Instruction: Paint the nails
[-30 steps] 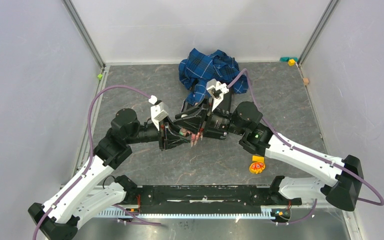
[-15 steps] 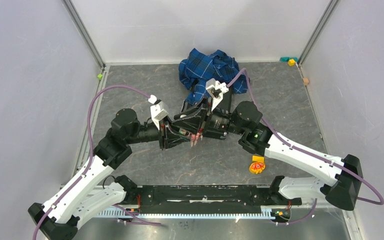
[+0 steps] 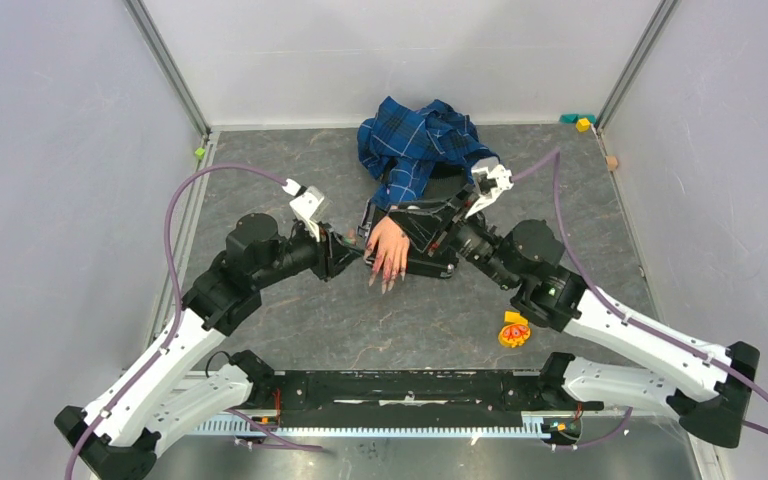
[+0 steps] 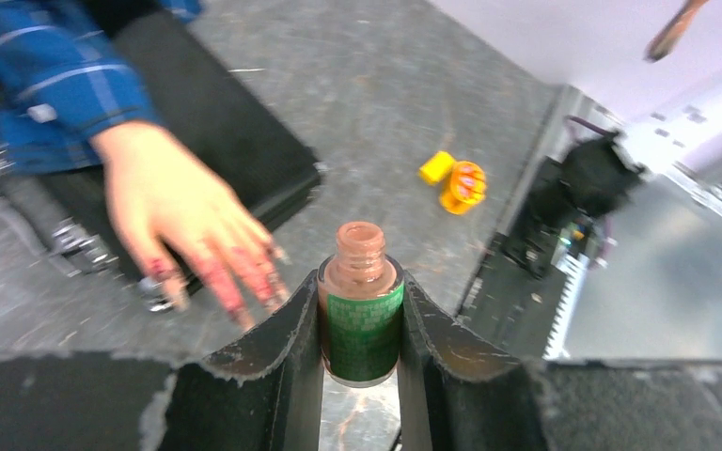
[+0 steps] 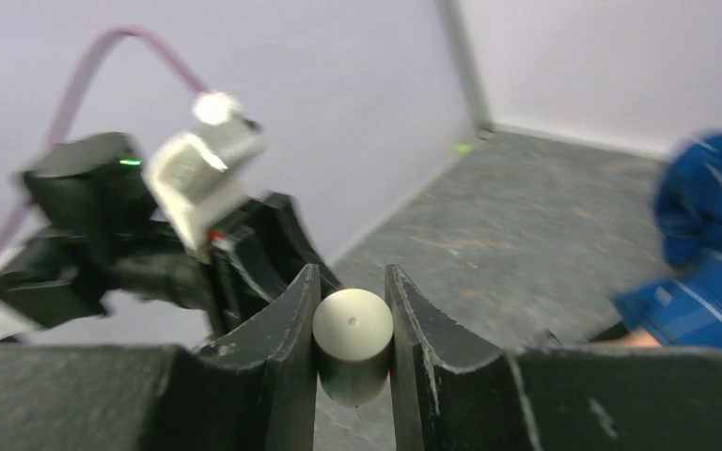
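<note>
The pale mannequin hand (image 3: 390, 243) lies palm down on a black pad (image 3: 428, 262), its blue plaid sleeve (image 3: 415, 140) bunched behind it. The long pink-red nails (image 3: 386, 281) point toward the near edge; they also show, blurred, in the left wrist view (image 4: 235, 282). My left gripper (image 3: 345, 257) sits just left of the hand, shut on an uncapped nail polish bottle (image 4: 361, 315) with a green label. My right gripper (image 3: 438, 222) hovers right of the hand, shut on the bottle's round pale cap (image 5: 353, 329). A brush tip (image 4: 672, 28) shows at the top right of the left wrist view.
An orange and yellow toy (image 3: 513, 330) lies on the grey mat near the right arm. Small blocks (image 3: 582, 122) sit at the back right corner, and a green piece (image 3: 200, 152) at the back left. White walls enclose the cell.
The two grippers, close together over the hand before, have pulled apart. The right one moved right and back with the cap, the left one drew left. The hand is now uncovered.
</note>
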Robot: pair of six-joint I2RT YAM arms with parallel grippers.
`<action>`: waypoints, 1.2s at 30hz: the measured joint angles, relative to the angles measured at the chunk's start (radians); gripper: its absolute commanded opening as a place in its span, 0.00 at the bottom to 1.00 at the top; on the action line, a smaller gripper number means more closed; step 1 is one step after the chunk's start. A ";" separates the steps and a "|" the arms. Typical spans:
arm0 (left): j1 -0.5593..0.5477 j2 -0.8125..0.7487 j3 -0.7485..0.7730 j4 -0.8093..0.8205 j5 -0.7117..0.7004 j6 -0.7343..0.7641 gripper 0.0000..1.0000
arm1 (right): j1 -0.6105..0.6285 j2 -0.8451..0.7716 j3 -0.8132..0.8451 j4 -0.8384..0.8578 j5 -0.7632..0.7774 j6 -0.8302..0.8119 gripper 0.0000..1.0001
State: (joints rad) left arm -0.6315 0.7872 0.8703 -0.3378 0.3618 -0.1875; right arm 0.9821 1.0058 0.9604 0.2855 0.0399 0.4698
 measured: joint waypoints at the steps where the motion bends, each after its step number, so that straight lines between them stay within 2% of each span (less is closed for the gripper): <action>1: 0.003 0.000 0.001 -0.009 -0.043 0.000 0.02 | 0.000 -0.013 -0.023 -0.007 0.041 0.001 0.00; 7: 0.040 -0.002 0.001 -0.080 -0.303 0.000 0.02 | 0.024 0.000 -0.284 -0.009 0.318 0.060 0.00; 14: 0.043 -0.024 -0.002 -0.098 -0.397 0.000 0.02 | 0.053 0.142 -0.478 0.039 0.492 0.183 0.00; 27: 0.043 -0.028 -0.002 -0.111 -0.436 0.000 0.02 | 0.117 0.404 -0.473 0.186 0.706 0.373 0.00; 36: 0.043 -0.028 -0.005 -0.111 -0.436 0.001 0.02 | 0.139 0.441 -0.430 0.232 0.794 0.429 0.00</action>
State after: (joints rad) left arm -0.5884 0.7589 0.8654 -0.4492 -0.0746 -0.1867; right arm 1.1213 1.4471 0.5301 0.5171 0.8341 0.8989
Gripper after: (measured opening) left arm 0.349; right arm 0.327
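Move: The right hand holds the brush cap; the fake hand's pinky nail lies about 37 cm below it, 7 cm ahead and 2 cm right. The thumb nail is about 11 cm ahead, 5 cm left, as far below; the black case's middle is 18 cm ahead, 5 cm right, 36 cm below. From the left hand, still holding the open bottle, the pinky nail is about 6 cm ahead, 10 cm right, 24 cm below. Right arm drops the brush about 30 cm towards the pinky, turning clockwise; left withdraws the bottle leftward and forward. ##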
